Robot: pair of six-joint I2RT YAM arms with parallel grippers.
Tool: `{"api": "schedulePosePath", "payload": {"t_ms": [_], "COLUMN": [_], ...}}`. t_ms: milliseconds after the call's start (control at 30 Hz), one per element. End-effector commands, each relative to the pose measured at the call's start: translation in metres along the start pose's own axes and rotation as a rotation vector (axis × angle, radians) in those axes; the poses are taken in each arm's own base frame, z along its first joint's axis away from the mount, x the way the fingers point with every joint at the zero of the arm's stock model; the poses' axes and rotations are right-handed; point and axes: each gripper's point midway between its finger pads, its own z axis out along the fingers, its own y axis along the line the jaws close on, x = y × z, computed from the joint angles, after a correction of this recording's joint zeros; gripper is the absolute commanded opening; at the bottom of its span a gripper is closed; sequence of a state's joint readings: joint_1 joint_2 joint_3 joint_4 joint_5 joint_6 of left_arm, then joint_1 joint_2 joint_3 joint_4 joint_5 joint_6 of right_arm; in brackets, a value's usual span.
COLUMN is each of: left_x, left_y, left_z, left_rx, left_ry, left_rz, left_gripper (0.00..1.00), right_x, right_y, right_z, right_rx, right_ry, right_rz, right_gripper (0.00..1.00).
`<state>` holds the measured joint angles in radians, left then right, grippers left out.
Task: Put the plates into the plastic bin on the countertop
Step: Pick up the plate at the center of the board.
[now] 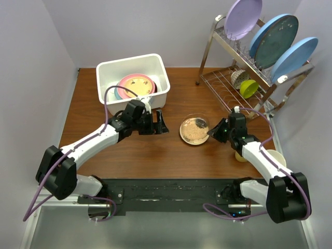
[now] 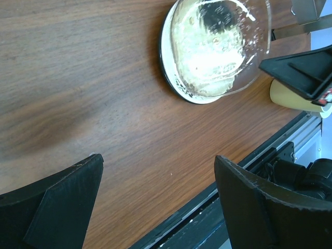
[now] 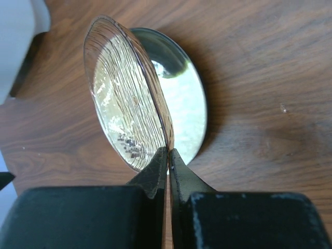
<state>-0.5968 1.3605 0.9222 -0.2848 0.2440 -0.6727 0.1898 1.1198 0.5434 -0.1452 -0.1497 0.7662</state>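
The small tan, see-through plate (image 1: 193,129) is tilted up over a cream-white plate on the countertop (image 1: 88,111) right of centre. My right gripper (image 1: 211,133) is shut on its right rim. In the right wrist view the fingers (image 3: 155,168) pinch the ribbed rim of the plate (image 3: 124,98), which is tilted up off the wood. The white plastic bin (image 1: 129,60) stands at the back left. It holds a stack with a pink plate (image 1: 136,85) on top and a pale blue one (image 1: 118,94) under it. My left gripper (image 1: 161,126) hangs open over bare wood just in front of the bin, left of the tan plate (image 2: 207,52).
A chrome dish rack (image 1: 228,78) stands at the back right with a lilac plate (image 1: 243,17), two blue plates (image 1: 274,39) and a yellow-green cup (image 1: 249,88). A cream cup (image 1: 241,155) sits beside my right arm. The black base rail (image 1: 171,192) runs along the near edge.
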Motion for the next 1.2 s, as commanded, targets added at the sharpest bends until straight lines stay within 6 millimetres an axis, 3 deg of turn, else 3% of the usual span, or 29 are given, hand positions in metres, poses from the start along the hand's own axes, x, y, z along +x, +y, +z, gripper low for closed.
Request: {"api": "schedulePosePath", "payload": {"t_ms": [0,267,733,1167], "left_x": [-0.01,-0.006,-0.017,-0.011], "left_y": [-0.014,-0.015,-0.039,-0.034], "left_z": [0.0,0.01,0.027,0.046], "left_rx": [0.067,0.107,0.246,0.245], "left_ry": [-0.05,-0.05,-0.076,-0.054], "left_rz": [0.004,-0.02,-0.043,-0.058], "left_gripper": [0.92,0.92,0.93,0.93], "right_x": [-0.021,-0.023,-0.019,-0.014], "right_y": [0.024,0.029,0.043,0.064], "right_z": [-0.015,-0.025,-0.038,-0.053], "right_rx": [-0.057,-0.07,-0.144,-0.253], "right_ry": [-0.055,-0.066,-0.052,-0.022], "right_rz": [-0.02,-0.027,-0.017,-0.026], "right_gripper": [0.0,0.0,0.0,0.0]}}
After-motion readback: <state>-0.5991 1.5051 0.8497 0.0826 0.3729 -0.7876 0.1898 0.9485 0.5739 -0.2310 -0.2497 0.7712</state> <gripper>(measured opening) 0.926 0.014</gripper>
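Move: The open left hand goes for the clear plate, about 17 cm to its right, 2 cm ahead and roughly 5 cm below; the small white plate lies some 17 cm right, 4 cm back and 11 cm down. The right hand already grips the clear plate's rim, with the bin about 28 cm ahead and 43 cm left, and the small white plate some 9 cm left, 1 cm ahead and 6 cm below. The right hand raises the pinched clear plate 5 cm; the open left comes 4 cm right towards it. ##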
